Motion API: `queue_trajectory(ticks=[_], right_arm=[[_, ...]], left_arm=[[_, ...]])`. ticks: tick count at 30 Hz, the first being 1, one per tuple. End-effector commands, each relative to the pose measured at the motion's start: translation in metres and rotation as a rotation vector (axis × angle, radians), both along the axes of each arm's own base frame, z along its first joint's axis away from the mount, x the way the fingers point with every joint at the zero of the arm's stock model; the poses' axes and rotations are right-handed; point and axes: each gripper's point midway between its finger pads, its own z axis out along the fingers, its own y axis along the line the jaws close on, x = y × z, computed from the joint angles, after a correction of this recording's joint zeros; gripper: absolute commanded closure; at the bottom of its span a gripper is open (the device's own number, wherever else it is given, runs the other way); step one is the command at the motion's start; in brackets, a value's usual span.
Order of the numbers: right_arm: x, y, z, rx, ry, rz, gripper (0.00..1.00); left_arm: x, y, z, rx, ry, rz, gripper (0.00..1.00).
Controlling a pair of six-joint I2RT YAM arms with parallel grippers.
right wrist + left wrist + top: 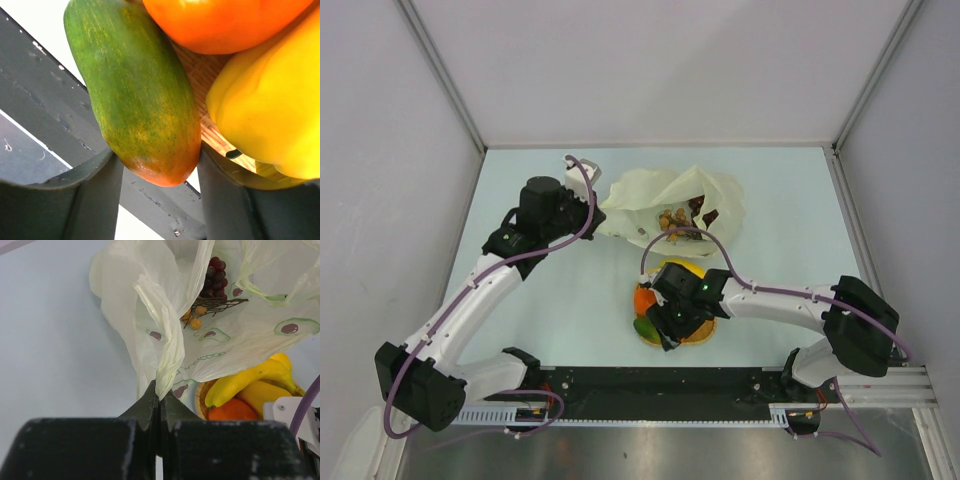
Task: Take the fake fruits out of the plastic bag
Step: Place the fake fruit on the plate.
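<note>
The pale yellow-green plastic bag (650,195) lies at the back of the table. My left gripper (160,397) is shut on a bunched fold of the plastic bag (150,305) and lifts it. Dark grapes (215,275) and a small brown nut cluster (195,317) rest on the bag's open side. A banana bunch (245,382), an orange (220,20) and a yellow pepper-like fruit (270,100) sit on the woven mat (200,70). My right gripper (157,152) is shut on the red-green mango (135,95) at the mat's near edge, both fingers against its sides.
The black rail (650,380) carrying the arm bases runs just below the mat (705,333). White walls close in the table on three sides. The right arm's purple cable (307,407) hangs beside the fruits.
</note>
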Motion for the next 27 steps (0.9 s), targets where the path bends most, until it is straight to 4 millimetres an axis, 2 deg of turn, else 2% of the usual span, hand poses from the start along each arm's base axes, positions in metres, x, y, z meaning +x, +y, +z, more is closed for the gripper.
queue_trajectory(ticks=[1, 6, 10, 12, 16, 17, 19, 20, 23, 24, 26, 27], right_arm=[[0.003, 0.001, 0.001, -0.003, -0.034, -0.009, 0.48], [0.006, 0.004, -0.003, -0.014, -0.034, -0.012, 0.50], [0.004, 0.005, 0.001, -0.004, -0.033, 0.008, 0.29], [0.001, 0.003, 0.006, 0.009, -0.033, 0.044, 0.24], [-0.013, -0.004, 0.034, 0.056, -0.024, 0.151, 0.10], [-0.010, 0.001, 0.047, 0.096, -0.041, 0.184, 0.08], [-0.020, 0.004, 0.066, 0.150, -0.025, 0.264, 0.00], [-0.017, 0.009, 0.079, 0.175, -0.049, 0.275, 0.00], [-0.012, 0.011, 0.099, 0.217, -0.050, 0.301, 0.00], [-0.008, 0.018, 0.117, 0.263, -0.055, 0.314, 0.00], [0.017, 0.019, 0.134, 0.298, -0.082, 0.249, 0.01], [0.035, 0.022, 0.148, 0.316, -0.134, 0.206, 0.00]], left_arm=[[-0.002, -0.003, 0.013, -0.041, -0.025, -0.012, 1.00], [-0.003, -0.003, 0.013, -0.045, -0.024, -0.015, 1.00], [-0.004, -0.004, 0.014, -0.050, -0.022, -0.019, 1.00], [-0.004, -0.003, 0.015, -0.050, -0.025, -0.019, 1.00], [-0.005, -0.005, 0.016, -0.055, -0.020, -0.024, 1.00], [-0.006, -0.006, 0.016, -0.058, -0.016, -0.027, 1.00], [-0.007, -0.007, 0.016, -0.067, -0.007, -0.029, 1.00], [-0.007, -0.008, 0.016, -0.071, -0.004, -0.029, 1.00], [-0.008, -0.008, 0.015, -0.077, 0.000, -0.029, 1.00], [-0.010, -0.007, 0.013, -0.080, 0.007, -0.026, 1.00], [-0.016, -0.008, 0.011, -0.100, 0.022, -0.030, 1.00], [-0.021, -0.008, -0.002, -0.101, 0.056, -0.034, 1.00]])
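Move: Resting at the plate's near left, the green mango is still between the right fingers by its orange end; its middle lies about 3 cm left of that hand and 1 cm ahead. The orange fruit sits some 10 cm ahead of the right hand and 4 cm left; the yellow fruit is about 7 cm ahead and 2 cm right. From the left hand, the mango lies roughly 19 cm back, 10 cm right and 20 cm below. Opening its fingers wide while it hardly stirs at first, the right hand lets go of the mango's orange end, edges back about 1 cm, then rises quickly some 10 cm, regaining that and drifting roughly 2 cm left. The wrist turns about 15 degrees counter-clockwise as its left side tips up. The left hand keeps its shut grip on the bag. ##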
